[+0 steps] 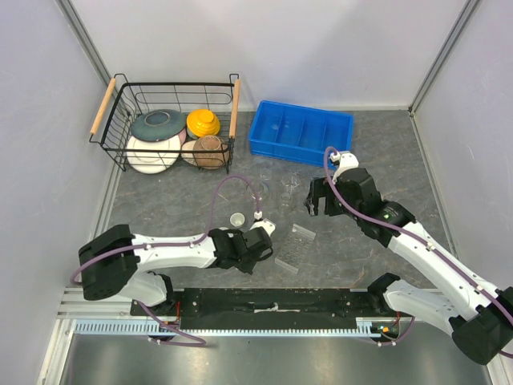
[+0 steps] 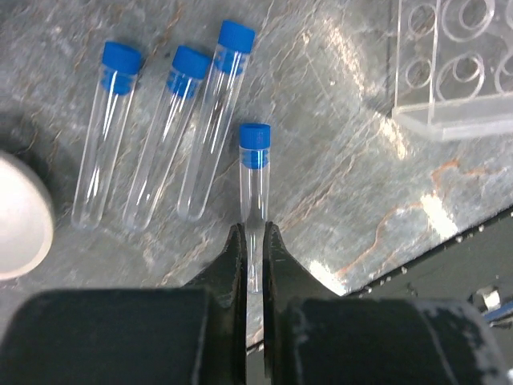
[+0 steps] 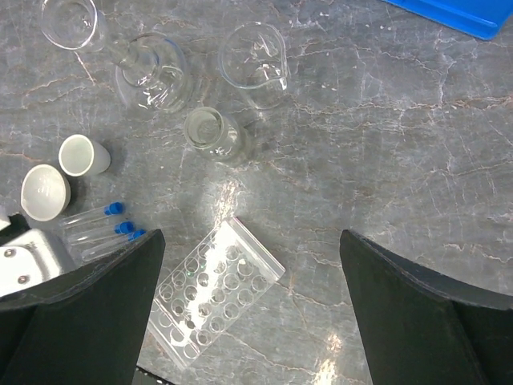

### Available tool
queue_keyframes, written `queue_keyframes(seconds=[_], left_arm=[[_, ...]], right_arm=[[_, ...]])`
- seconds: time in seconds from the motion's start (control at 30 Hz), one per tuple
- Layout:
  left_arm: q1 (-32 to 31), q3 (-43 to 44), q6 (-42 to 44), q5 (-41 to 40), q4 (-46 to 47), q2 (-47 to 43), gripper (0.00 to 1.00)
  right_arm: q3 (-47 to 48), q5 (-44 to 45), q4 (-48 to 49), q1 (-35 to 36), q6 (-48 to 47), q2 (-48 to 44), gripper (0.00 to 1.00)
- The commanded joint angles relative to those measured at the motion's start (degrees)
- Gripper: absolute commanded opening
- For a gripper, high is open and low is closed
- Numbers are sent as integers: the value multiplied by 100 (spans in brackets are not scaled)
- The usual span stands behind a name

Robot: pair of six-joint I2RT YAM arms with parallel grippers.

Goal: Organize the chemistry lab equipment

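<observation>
Four clear test tubes with blue caps lie on the grey table in the left wrist view. My left gripper (image 2: 254, 228) is shut on the lower end of the rightmost test tube (image 2: 255, 172); the other three (image 2: 168, 136) lie side by side just left of it. In the top view the left gripper (image 1: 260, 233) is low at the table's middle. My right gripper (image 3: 250, 237) hangs open above a clear gridded rack (image 3: 212, 293), with nothing between its fingers. Beyond the rack stand a small flask (image 3: 215, 135), a beaker (image 3: 252, 52) and a larger flask (image 3: 152, 76).
A blue divided bin (image 1: 300, 152) sits at the back centre. A wire basket (image 1: 178, 85) with coloured bowls stands at the back left. Two small white cups (image 3: 82, 155) stand near the tubes. A corner of the clear rack (image 2: 457, 72) lies right of the left gripper.
</observation>
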Motion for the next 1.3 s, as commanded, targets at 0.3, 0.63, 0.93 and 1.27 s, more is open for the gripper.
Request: queue_keyframes(seconds=[0.3, 0.63, 0.93, 1.27], left_arm=[[18, 910, 855, 1736, -555, -2418, 2], [228, 568, 1092, 3408, 814, -2588, 2], [790, 128, 1110, 4630, 1906, -2641, 2], [1046, -136, 908, 5272, 2715, -2729, 2]], right_arm=[[626, -1901, -731, 19, -27, -452, 97], [548, -4679, -222, 19, 376, -901, 92], [169, -5480, 314, 28, 948, -1200, 79], [-130, -5524, 613, 71, 1063, -1235, 68]])
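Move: The left hand, down at table level, already pinches a blue-capped test tube, and the open right gripper it is taken to is about 14 cm ahead, 18 cm to its right and 17 cm up. Three more tubes lie about 6 cm straight ahead of the left hand, the clear rack 7 cm ahead and 13 cm right, and the white bowl 10 cm ahead and 8 cm left. From the right hand, the held tube is about 14 cm back, 18 cm left and 17 cm down. The left hand keeps its pinch on the test tube and lifts it about 20 cm, drifting some 7 cm right and 5 cm back while the wrist rolls over so that the fingers and blue cap swing from downward to point right, at the other gripper. The right hand comes to meet it, drawing back about 15 cm while rising and shifting left, its fingers swinging round to the left (counter-clockwise) and closing by about a third around the line of the cap, without touching it yet. ##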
